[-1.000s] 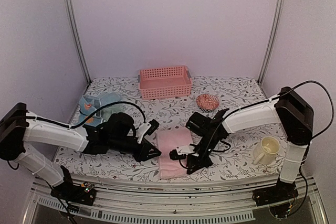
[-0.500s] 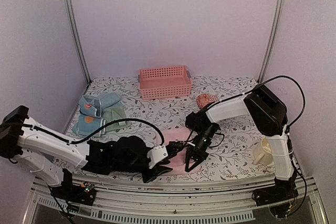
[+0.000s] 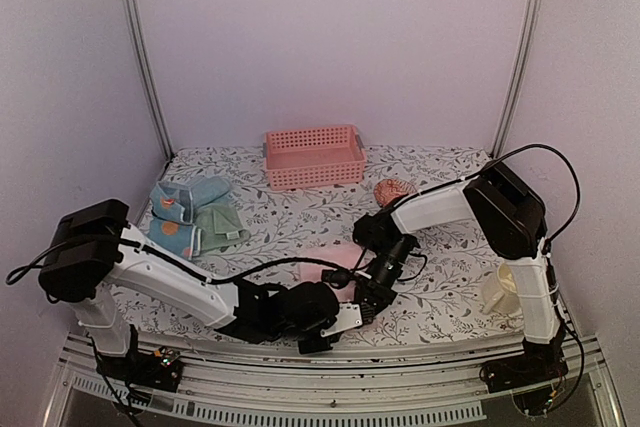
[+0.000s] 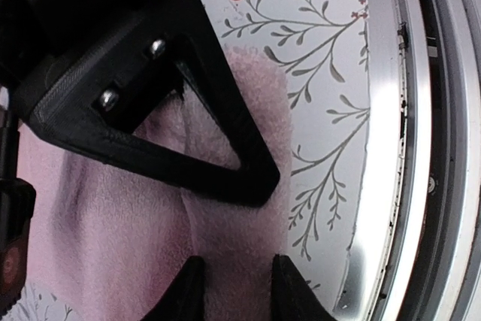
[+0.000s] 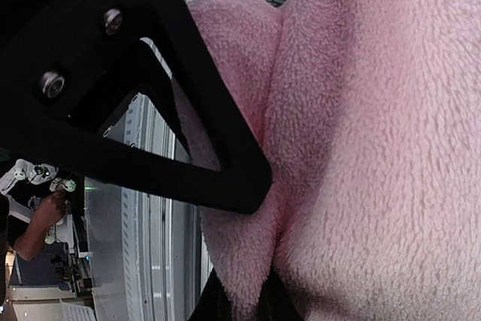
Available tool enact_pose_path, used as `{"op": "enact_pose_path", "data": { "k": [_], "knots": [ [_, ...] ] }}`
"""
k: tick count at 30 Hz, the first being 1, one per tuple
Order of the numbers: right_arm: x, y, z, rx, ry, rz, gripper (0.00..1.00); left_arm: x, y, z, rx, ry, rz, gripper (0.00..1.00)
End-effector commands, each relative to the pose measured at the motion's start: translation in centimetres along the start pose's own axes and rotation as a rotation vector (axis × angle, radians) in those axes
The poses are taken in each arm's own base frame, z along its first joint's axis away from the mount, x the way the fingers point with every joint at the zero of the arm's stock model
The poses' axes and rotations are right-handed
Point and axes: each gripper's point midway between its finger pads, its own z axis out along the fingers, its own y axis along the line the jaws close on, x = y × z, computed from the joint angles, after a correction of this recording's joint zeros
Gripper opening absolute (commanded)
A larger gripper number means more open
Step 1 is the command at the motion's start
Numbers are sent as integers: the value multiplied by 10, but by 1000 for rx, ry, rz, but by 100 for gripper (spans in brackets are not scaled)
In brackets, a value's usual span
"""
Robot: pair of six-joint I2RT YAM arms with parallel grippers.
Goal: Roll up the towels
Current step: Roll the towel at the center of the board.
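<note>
The pink towel [image 3: 333, 256] lies bunched in folds at the front middle of the table. My right gripper [image 3: 368, 299] sits at its right near end, shut on a pinch of pink pile [image 5: 353, 148]; the fingertips [image 5: 218, 307] show dark at the bottom of the right wrist view. My left gripper [image 3: 335, 325] reaches in from the left along the front edge. Its two fingers [image 4: 188, 291] stand a little apart, with a fold of the pink towel [image 4: 233, 216] filling the gap. Three more towels lie at the back left: light blue [image 3: 208, 189], spotted blue [image 3: 168, 215], sage green [image 3: 222, 224].
A pink slatted basket [image 3: 314, 157] stands at the back centre. A small reddish patterned object [image 3: 395, 192] lies right of it. A cream mug [image 3: 507, 289] stands at the front right. The metal front rail [image 4: 391, 148] runs just beside the towel's edge.
The left arm has swung right along the front edge to the towel's near end. The pink towel, flat a second ago, is now bunched up. The right gripper stays pinched on it.
</note>
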Motion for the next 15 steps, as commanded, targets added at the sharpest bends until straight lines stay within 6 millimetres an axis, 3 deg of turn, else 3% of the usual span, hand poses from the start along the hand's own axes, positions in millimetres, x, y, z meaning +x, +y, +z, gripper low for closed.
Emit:
{"op": "enact_pose_path", "data": {
  "k": [1, 4, 6, 11, 13, 15],
  "knots": [
    [21, -18, 11, 39, 85, 38, 9, 9, -5, 6, 7, 42, 42, 26],
    [17, -10, 3, 47, 80, 27, 16, 5, -7, 8, 21, 40, 33, 8],
    [11, 1, -12, 76, 63, -10, 29, 2, -8, 6, 48, 36, 13, 1],
    [-18, 30, -89, 251, -104, -139, 48, 2, -7, -1, 193, 51, -117, 0],
    [-23, 36, -117, 345, -180, -170, 48, 7, 0, 1, 224, 81, -194, 0],
    [-23, 39, -130, 451, -226, -209, 48, 9, 4, 3, 277, 95, -265, 0]
  ]
}}
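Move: The pink towel's rolled near edge lies between the left gripper's open fingers, its middle about 1 cm to the right and 1 cm down; from the right hand, pinching it nearer its right end, that middle is some 4 cm to the left, level. The towel's flat part lies about 12 cm ahead of the right hand and 7 cm left. The mug stands roughly 7 cm ahead and 29 cm right of that hand, the red bowl some 34 cm ahead and 6 cm right. Keep the left gripper in place and shut its fingers on the rolled edge of the pink towel, tilting the wrist about 10 degrees once they have closed. As the left pinch closes, open the right fingers, let go of the roll and lift that hand away, up about 8 cm and some 4 cm forward, drifting a little to the right. ##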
